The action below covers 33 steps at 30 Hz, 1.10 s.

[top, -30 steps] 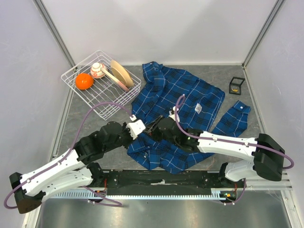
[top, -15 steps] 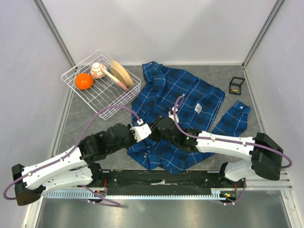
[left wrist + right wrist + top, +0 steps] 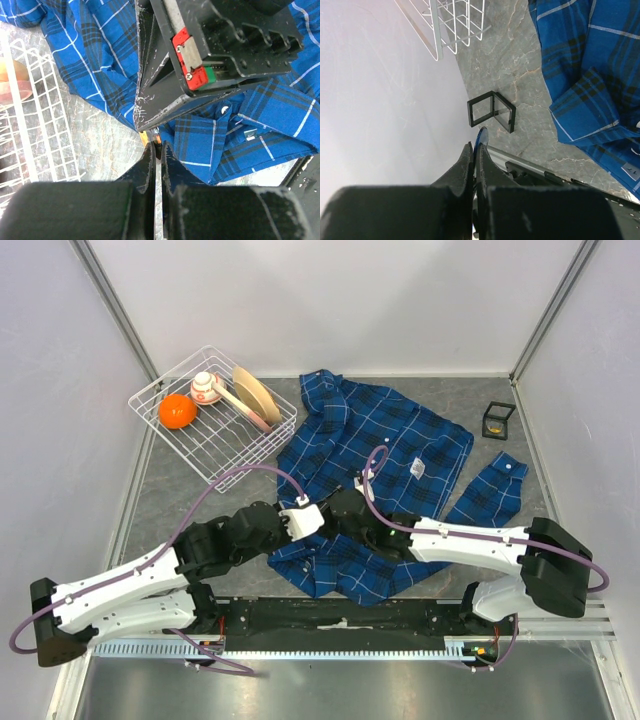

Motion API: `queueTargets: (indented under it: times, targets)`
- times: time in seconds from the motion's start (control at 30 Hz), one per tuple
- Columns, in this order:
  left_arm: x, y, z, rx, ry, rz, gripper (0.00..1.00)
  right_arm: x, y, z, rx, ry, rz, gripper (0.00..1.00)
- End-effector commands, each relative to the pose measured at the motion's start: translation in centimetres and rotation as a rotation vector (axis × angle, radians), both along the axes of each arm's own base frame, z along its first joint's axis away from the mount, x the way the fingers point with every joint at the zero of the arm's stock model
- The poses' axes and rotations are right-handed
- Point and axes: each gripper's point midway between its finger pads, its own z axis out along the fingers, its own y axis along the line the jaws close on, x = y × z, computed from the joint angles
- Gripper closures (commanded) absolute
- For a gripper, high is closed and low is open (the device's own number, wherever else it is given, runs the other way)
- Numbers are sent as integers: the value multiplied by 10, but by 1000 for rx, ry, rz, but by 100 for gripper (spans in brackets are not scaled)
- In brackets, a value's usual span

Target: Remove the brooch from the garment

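Note:
The garment (image 3: 390,440), a blue plaid shirt, lies crumpled in the middle of the table. Both grippers meet over its lower left part. In the left wrist view a small orange-yellow piece, the brooch (image 3: 146,137), sits right at the tips of my left gripper (image 3: 156,146), which is shut on it. The right arm's black fingers (image 3: 150,95) come down onto the same spot from above. My right gripper (image 3: 479,144) is shut, with a small thin piece sticking out between its tips. From above, the left gripper (image 3: 318,520) and the right gripper (image 3: 328,512) nearly touch.
A white wire basket (image 3: 215,455) with an orange, a wooden plate and a small round toy stands at the back left. A small black box (image 3: 497,420) sits at the back right. A small black open frame (image 3: 490,110) shows on the table in the right wrist view.
My left arm has turned a little, up against the right gripper. The right gripper has closed.

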Motion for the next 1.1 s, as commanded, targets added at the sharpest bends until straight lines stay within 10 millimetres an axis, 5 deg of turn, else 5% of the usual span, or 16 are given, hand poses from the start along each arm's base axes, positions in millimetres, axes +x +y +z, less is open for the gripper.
queueTargets:
  times: [0.0, 0.17, 0.33, 0.5, 0.53, 0.7, 0.73, 0.77, 0.83, 1.07]
  targets:
    - [5, -16, 36, -146, -41, 20, 89, -13, 18, 22, 112, -43, 79, 100]
    - [-6, -5, 44, -230, 32, 86, 62, -12, 20, 19, 105, -139, 115, 100]
    - [-20, 18, 78, -386, 61, 156, 33, -4, 27, 16, 64, -333, 167, 100]
    - [-24, 72, 138, -631, 10, 344, 31, -5, 56, 2, -14, -581, 330, 100]
    - [-24, 81, 147, -682, 11, 381, 31, -6, 67, 14, 33, -648, 352, 100]
    - [-30, 131, 189, -906, -49, 502, 30, -13, 133, -8, 88, -731, 549, 100]
    - [-31, 136, 192, -935, -50, 514, 30, -12, 145, 9, 148, -774, 545, 100]
    - [-31, 141, 194, -954, -58, 527, 30, -10, 153, -9, 141, -761, 562, 100]
    - [-33, 148, 197, -982, -64, 533, 30, -10, 170, -1, 175, -775, 570, 100]
    - [-25, 149, 189, -952, -95, 581, 29, -21, 203, -43, 166, -733, 615, 100]
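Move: Both hands meet over the garment's near-left edge, their shut fingertips on the brooch. The open black box lies about 23 cm to the right hand's left, 1 cm ahead and 12 cm below; the wire rack's middle is roughly 32 cm ahead, 20 cm left, 9 cm below, and the garment's middle some 18 cm ahead, 14 cm right, 14 cm below. From the left hand the box is also about 23 cm left, 1 cm ahead and 12 cm below. The left hand opens wide and lets go of the brooch, leaving it in the right fingers, then backs off up about 20 cm and left some 15 cm, its fingers swinging up to level. The right hand keeps its shut pinch and, slow at first, carries the brooch about 18 cm left towards the open black box while sinking about 5 cm, its fingers turning from slanting down and forward-left to nearly level and pointing left. ##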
